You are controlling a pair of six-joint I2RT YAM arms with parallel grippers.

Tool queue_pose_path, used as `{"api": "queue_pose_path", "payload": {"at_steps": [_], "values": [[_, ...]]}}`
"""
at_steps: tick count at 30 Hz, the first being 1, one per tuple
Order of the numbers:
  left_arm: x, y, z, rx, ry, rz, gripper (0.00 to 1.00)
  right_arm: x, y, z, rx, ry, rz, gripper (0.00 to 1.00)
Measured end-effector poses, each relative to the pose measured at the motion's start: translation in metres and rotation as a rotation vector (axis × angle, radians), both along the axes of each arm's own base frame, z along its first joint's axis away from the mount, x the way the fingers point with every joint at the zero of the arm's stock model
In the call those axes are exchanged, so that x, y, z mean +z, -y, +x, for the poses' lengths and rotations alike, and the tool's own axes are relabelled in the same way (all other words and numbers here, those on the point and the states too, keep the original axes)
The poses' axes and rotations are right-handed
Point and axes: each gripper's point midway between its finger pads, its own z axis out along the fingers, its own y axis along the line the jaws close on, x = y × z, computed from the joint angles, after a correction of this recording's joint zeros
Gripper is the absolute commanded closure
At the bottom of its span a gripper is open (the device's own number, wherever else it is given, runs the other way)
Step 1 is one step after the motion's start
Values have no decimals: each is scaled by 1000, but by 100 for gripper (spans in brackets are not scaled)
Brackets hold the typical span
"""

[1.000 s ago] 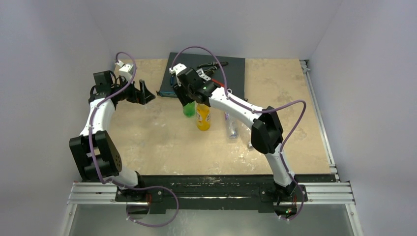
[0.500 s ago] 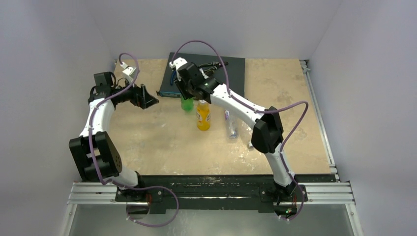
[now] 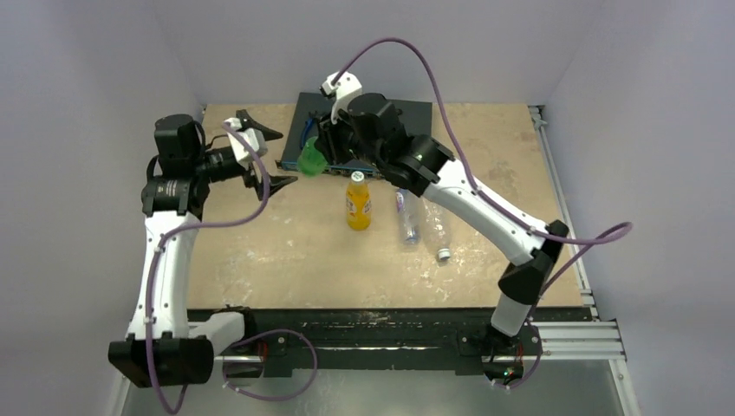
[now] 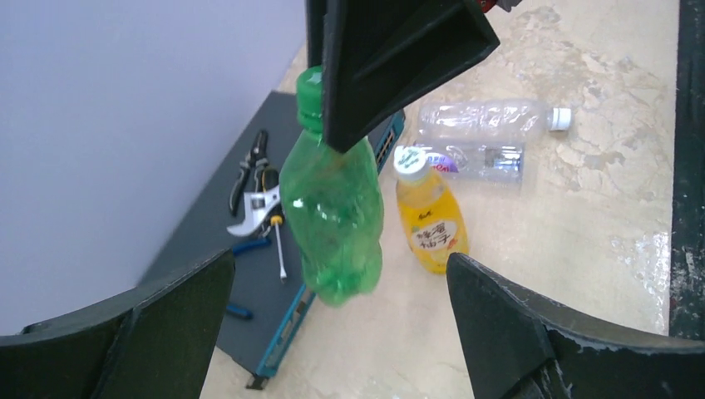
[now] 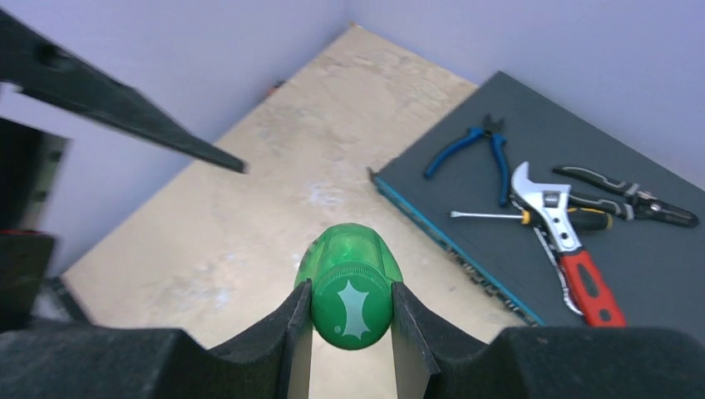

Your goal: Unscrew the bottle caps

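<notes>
My right gripper [image 5: 351,309] is shut on the dark green cap [image 5: 352,303] of the green bottle [image 3: 310,160]. The bottle hangs tilted in the air, clear of the table. Its body [image 4: 332,216] shows in the left wrist view, between and beyond the wide-open fingers [image 4: 166,324] of my left gripper [image 3: 270,156], which touch nothing. The orange-yellow bottle [image 3: 358,204] stands upright with a white cap [image 3: 356,177]. A clear blue-labelled bottle [image 3: 407,217] and a larger clear bottle [image 3: 438,230] with a white cap [image 3: 444,255] lie on the table to its right.
A dark mat [image 3: 407,117] with a blue front edge lies at the back of the table. On it are blue pliers [image 5: 482,145], a red-handled wrench [image 5: 555,218], a screwdriver and black cutters. Grey walls enclose the table on three sides.
My right gripper has closed on the green bottle's cap and lifted the bottle off the table, tilting it leftward. My left arm has risen and swung toward the bottle, still open.
</notes>
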Motion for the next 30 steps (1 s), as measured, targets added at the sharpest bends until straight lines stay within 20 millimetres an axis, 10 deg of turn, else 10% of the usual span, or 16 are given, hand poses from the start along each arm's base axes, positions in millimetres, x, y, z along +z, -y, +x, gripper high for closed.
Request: {"api": "queue_pose_path", "payload": {"at_steps": [9, 22, 30], "values": [[40, 24, -48, -38, 188, 0, 0, 50, 6, -90, 127, 9, 180, 83], [-2, 43, -60, -107, -23, 4, 4, 57, 0, -114, 132, 2, 248, 88], [-9, 53, -64, -137, -78, 1, 32, 64, -3, -115, 127, 14, 274, 89]]}}
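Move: The green bottle, hanging from the right gripper by its cap, has its middle about 5 cm ahead of the left hand, 6 cm to its right and 7 cm lower. From the right hand, the left gripper's open fingers lie about 4 cm back, 9 cm left and 2 cm below. From the left hand, the yellow bottle stands 3 cm ahead, 15 cm right, 23 cm below; the tool case lies 28 cm ahead, 17 cm right, 32 cm below. The left fingers come around the green bottle's body and begin to close on its sides, while the right keeps its pinch on the cap. The right hand draws the bottle back some 12 cm and up 6, raising its left side about 15 degrees; the left goes back and up, then sinks and works rightward onto the body. ##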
